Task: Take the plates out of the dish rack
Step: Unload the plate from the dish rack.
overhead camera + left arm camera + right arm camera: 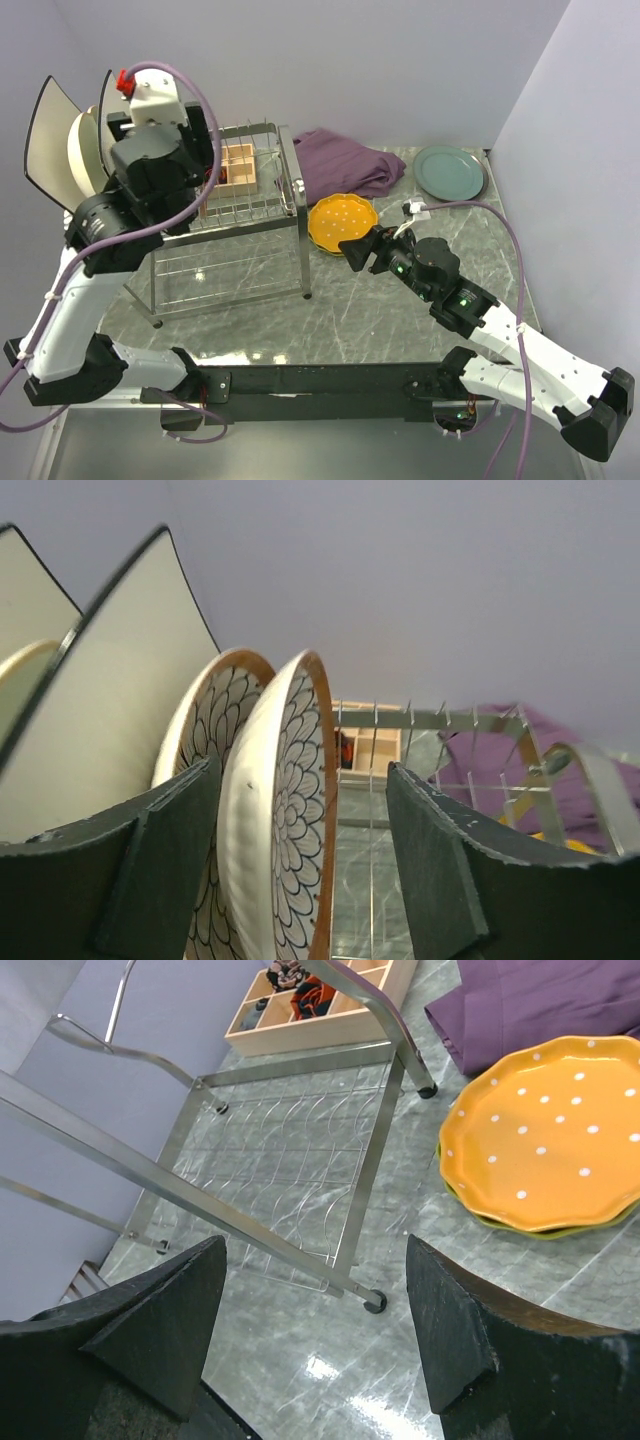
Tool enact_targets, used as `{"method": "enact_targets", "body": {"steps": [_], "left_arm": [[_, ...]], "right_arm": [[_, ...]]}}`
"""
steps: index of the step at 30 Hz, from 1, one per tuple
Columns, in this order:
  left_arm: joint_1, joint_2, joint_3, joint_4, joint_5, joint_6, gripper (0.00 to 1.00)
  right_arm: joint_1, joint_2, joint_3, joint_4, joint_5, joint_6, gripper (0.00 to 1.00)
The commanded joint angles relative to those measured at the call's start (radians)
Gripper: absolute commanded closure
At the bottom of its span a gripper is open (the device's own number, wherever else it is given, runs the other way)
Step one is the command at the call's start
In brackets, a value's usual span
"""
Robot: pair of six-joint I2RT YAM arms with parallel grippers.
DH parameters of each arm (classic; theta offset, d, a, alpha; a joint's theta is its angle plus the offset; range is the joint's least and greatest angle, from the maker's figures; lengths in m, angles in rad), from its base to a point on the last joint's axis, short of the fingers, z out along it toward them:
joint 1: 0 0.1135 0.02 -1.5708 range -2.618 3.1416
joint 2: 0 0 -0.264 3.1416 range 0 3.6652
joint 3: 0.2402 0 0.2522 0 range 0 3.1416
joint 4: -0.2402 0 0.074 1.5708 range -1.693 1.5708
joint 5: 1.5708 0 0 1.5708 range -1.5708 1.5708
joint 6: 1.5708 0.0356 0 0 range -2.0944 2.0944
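In the left wrist view my left gripper [302,770] straddles a round brown-patterned plate [290,810] that stands upright in the dish rack [298,215]. Its left finger sits between this plate and a second patterned one [215,715]. The right finger stands clear of the rim, so the jaws are open. To the left of these stand white square plates with dark rims [110,700] and a cream plate [80,150]. My right gripper [360,250] hangs open and empty over the table, beside an orange dotted plate [342,220] stacked on a lime one [500,1222]. A teal plate [450,172] lies at the back right.
A purple cloth [345,160] lies behind the orange plate. A small wooden compartment box [240,165] sits behind the rack. The rack's steel leg and foot [375,1303] stand just ahead of my right gripper. Walls close in at the back and on both sides.
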Motion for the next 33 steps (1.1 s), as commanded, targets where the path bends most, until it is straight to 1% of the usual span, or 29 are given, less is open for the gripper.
{"method": "enact_targets", "body": {"steps": [1, 4, 6, 8, 12, 13, 15, 17, 19, 21, 23, 26, 27, 33], "left_arm": [[0.005, -0.014, -0.061, -0.009, -0.067, -0.048, 0.31], [0.026, -0.031, -0.099, -0.003, -0.056, -0.057, 0.35], [0.051, -0.031, -0.116, -0.029, -0.055, -0.069, 0.38], [0.069, -0.036, -0.148, -0.029, -0.047, -0.086, 0.40], [0.074, -0.041, -0.185, -0.017, -0.088, -0.077, 0.43], [0.074, -0.036, -0.187, -0.017, -0.101, -0.075, 0.46], [0.075, -0.036, -0.190, -0.009, -0.102, -0.060, 0.48], [0.074, -0.036, -0.191, 0.002, -0.110, -0.051, 0.53], [0.074, -0.036, -0.194, 0.029, -0.101, -0.026, 0.59], [0.074, -0.039, -0.211, 0.060, -0.084, 0.013, 0.61], [0.074, -0.036, -0.227, 0.097, -0.078, 0.038, 0.66], [0.074, -0.016, -0.230, 0.127, -0.099, 0.078, 0.70], [0.074, -0.004, -0.228, 0.135, -0.110, 0.116, 0.71], [0.072, 0.019, -0.234, 0.215, -0.151, 0.204, 0.85]], "right_arm": [[0.012, 0.004, 0.033, 0.022, 0.017, -0.015, 0.21], [0.015, 0.000, 0.035, 0.021, 0.014, -0.016, 0.21], [0.018, 0.000, 0.035, 0.022, 0.015, -0.018, 0.21], [0.021, -0.002, 0.033, 0.022, 0.020, -0.019, 0.21], [0.025, -0.008, 0.033, 0.021, 0.028, -0.022, 0.22], [0.028, -0.006, 0.030, 0.022, 0.028, -0.024, 0.21], [0.028, -0.005, 0.033, 0.022, 0.032, -0.024, 0.22], [0.032, -0.002, 0.035, 0.001, 0.035, -0.025, 0.21], [0.035, 0.000, 0.037, 0.001, 0.035, -0.027, 0.21], [0.038, -0.002, 0.037, 0.001, 0.041, -0.027, 0.21], [0.042, 0.000, 0.038, 0.001, 0.041, -0.028, 0.21], [0.044, 0.001, 0.037, 0.001, 0.046, -0.028, 0.21], [0.045, 0.006, 0.040, 0.001, 0.048, -0.028, 0.21], [0.052, 0.014, 0.046, -0.002, 0.049, -0.032, 0.21]]}}
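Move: The patterned brown-rimmed plate nearest the empty end of the rack stands on edge. Its middle is about 10 cm ahead of my left hand, 5 cm to the left and 5 cm lower. The second patterned plate is some 4 cm left of it and level with it; the big black-edged plate is roughly 9 cm left of it, also level. From my right hand, the near plate's middle lies about 14 cm ahead, 28 cm left and 20 cm up. I lower my left hand about 5 cm, and ease it nearly 3 cm left and a little forward, bringing the fingers down astride the near rim of the rightmost patterned plate. As I settle there I turn the hand counter-clockwise and roll its left side up, each some 13 degrees, dip the fingertips slightly, and close the well-open fingers most of the way to pinch the rim. ##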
